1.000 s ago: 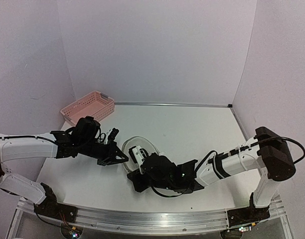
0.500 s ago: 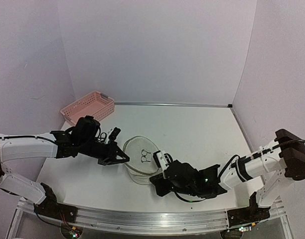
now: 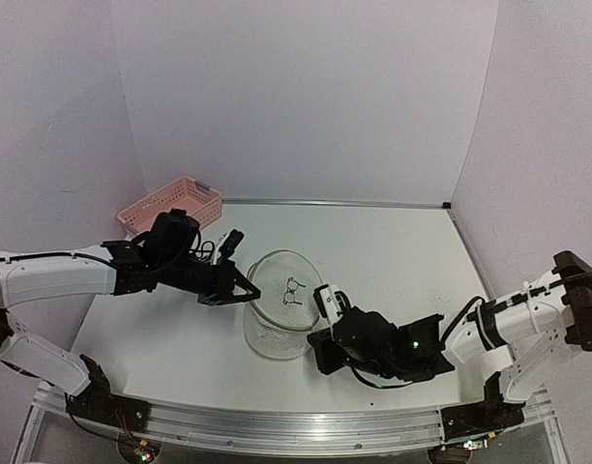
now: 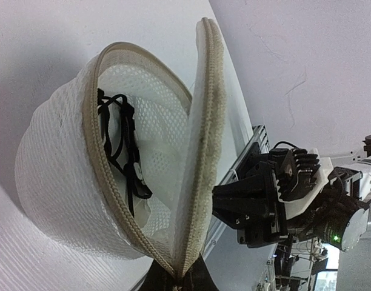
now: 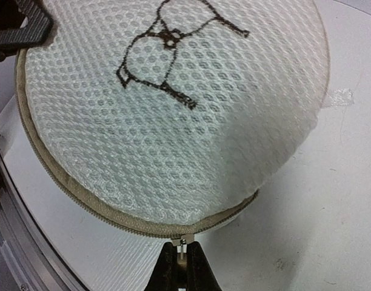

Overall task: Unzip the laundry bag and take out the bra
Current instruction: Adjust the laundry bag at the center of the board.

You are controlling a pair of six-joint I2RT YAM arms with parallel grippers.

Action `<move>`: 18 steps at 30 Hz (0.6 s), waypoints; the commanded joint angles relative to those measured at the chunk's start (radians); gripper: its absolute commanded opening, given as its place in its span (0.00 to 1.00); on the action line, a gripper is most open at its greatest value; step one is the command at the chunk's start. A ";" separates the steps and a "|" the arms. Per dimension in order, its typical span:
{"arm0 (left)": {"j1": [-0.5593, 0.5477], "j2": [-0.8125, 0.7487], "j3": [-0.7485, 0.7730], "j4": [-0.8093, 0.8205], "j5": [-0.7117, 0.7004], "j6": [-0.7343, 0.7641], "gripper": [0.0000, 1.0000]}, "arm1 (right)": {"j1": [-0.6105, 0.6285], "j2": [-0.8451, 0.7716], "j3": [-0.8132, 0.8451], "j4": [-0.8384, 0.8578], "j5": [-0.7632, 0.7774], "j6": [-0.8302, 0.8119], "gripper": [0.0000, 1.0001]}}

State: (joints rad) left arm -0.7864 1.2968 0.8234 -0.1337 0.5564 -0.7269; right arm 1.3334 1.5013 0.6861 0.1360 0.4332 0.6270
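Observation:
The laundry bag (image 3: 277,329), a round white mesh case, stands open like a clam. Its lid (image 3: 288,282), with the black glasses logo, is tilted up. My left gripper (image 3: 246,293) is shut on the zip rim (image 4: 200,151) at the hinge side. My right gripper (image 3: 317,336) is shut on the zip pull (image 5: 185,240) at the rim nearest it. In the left wrist view the bra (image 4: 126,151) lies inside the bag, white fabric with black straps. The right wrist view shows mostly the lid's mesh (image 5: 173,103) and zip.
A pink slotted basket (image 3: 170,206) sits at the back left against the wall. The table's front rail (image 3: 296,425) runs just below both arms. The right arm's black wrist (image 4: 264,200) sits close beside the bag.
The right gripper has drawn the zip pull to the right round the rim. The lid has swung up and open, and the left gripper has risen slightly with the rim.

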 commanded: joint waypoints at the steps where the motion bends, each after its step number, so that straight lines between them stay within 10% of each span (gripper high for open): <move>1: 0.006 0.044 0.106 0.006 -0.018 0.074 0.00 | 0.007 0.043 0.072 0.050 -0.048 -0.013 0.00; 8: 0.026 0.158 0.266 -0.115 -0.090 0.146 0.11 | 0.027 0.116 0.156 0.112 -0.143 -0.018 0.00; 18: 0.041 0.163 0.410 -0.310 -0.352 0.185 0.54 | 0.032 0.246 0.332 0.104 -0.164 -0.014 0.02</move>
State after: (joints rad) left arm -0.7513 1.5070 1.1656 -0.3557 0.3557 -0.5648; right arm 1.3602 1.7138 0.9279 0.2020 0.2844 0.6243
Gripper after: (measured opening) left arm 0.475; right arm 0.042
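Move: The left fingers are shut on the laundry bag's zippered rim, the bag's middle some 6 cm to their right, level fore-and-aft, and 6 cm below; the bra inside is about 7 cm right and 9 cm down. The pink basket stands roughly 22 cm farther out and 17 cm left of that hand. From the right hand, which holds the zipper pull, the bag's middle is about 7 cm left and 4 cm ahead. Left opens off the rim, going forward about 8 cm; right keeps pinching the zipper pull, carrying it left 9 cm. ##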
